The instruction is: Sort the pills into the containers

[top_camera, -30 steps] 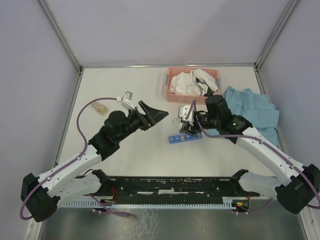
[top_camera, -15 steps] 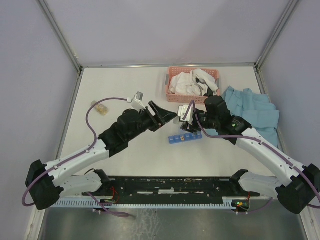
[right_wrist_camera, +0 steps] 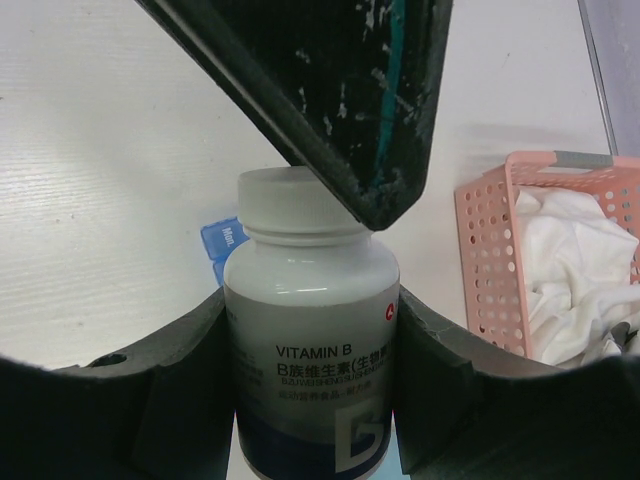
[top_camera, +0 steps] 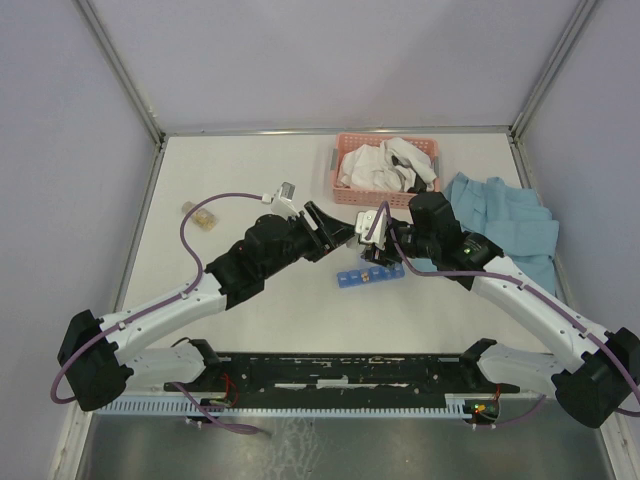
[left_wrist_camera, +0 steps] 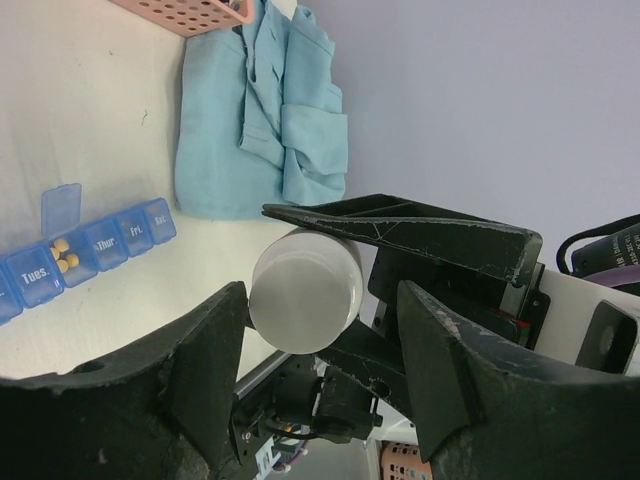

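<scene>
The blue pill-organiser strip lies on the table under my right gripper. In the left wrist view the strip has one lid up and yellow pills in that compartment. My right gripper is shut on a white Vitamin B bottle with its white cap on. It holds the bottle above the strip. My left gripper is open, and its fingers stand on either side of the bottle's cap without touching it. One left finger crosses over the cap in the right wrist view.
A pink slotted basket of white cloth stands at the back. A light blue cloth lies at the right. A small clear bottle with tan contents lies at the left.
My left arm has moved right, bringing its open fingers up to the cap of the bottle. My right gripper and the bottle have stayed put.
</scene>
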`<state>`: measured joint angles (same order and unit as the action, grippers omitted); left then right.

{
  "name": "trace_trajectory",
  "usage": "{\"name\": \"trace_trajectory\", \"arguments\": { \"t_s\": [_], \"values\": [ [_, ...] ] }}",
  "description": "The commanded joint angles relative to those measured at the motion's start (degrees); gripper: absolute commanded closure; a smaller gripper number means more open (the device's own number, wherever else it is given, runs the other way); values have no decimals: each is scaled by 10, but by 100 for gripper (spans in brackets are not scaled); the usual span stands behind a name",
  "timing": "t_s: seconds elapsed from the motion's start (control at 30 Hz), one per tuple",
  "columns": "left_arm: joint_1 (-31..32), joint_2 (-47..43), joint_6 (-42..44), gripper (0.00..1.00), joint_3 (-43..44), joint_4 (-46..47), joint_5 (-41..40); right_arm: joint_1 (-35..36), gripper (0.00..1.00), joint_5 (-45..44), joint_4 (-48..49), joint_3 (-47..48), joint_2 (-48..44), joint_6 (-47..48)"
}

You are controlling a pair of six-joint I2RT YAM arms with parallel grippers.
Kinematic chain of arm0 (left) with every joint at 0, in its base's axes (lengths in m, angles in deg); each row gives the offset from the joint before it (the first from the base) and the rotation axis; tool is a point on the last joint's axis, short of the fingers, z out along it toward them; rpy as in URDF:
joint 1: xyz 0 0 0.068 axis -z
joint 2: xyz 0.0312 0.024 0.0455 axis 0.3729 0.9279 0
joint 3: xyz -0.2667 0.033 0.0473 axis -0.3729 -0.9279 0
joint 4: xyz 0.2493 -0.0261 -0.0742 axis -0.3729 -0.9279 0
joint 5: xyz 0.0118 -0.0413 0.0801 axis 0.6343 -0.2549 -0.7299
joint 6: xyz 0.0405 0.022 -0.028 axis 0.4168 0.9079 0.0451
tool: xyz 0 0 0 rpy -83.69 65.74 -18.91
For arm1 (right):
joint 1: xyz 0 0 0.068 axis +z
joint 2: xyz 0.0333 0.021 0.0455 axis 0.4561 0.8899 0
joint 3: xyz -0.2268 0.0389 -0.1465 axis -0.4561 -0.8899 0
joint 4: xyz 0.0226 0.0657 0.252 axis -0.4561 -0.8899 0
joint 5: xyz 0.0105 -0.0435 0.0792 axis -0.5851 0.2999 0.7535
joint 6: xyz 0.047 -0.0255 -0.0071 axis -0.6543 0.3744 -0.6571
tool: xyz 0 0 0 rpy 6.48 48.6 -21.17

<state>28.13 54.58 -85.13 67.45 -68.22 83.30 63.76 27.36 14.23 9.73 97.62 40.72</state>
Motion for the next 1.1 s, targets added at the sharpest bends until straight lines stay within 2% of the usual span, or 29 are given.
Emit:
{"name": "trace_trajectory", "arguments": {
  "t_s": [0.0,0.7,0.93,1.07],
  "values": [
    [3,0,-7,34,24,20,-1,3,99,1,22,7,-3,-3],
    [3,10,7,56,15,24,49,2,99,5,22,11,2,-17],
    [3,16,34,58,15,24,81,2,99,17,17,17,6,-32],
    [3,15,81,59,12,27,91,-1,99,37,9,25,11,-46]
  ]
}}
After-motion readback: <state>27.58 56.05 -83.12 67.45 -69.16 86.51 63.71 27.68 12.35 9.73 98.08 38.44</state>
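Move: The left hand's fingers stand either side of the white cap of the vitamin bottle, its middle about 1 cm ahead, 1 cm right and 1 cm below. For the right hand, which holds the bottle, that cap is level fore and aft, some 3 cm left and 4 cm up. From the left hand, the blue pill box lies about 5 cm ahead, 7 cm right and 24 cm below; the pink basket roughly 36 cm ahead, 12 cm right and 20 cm below. Sinking slowly by about 1.5 cm, the left hand closes its fingers from both sides onto the bottle's cap, pinches it and keeps squeezing while tilting slightly, some 5 degrees. The right hand keeps its grip on the bottle, first still, then dipping about 1 cm near the end as the clamped cap goes down. ##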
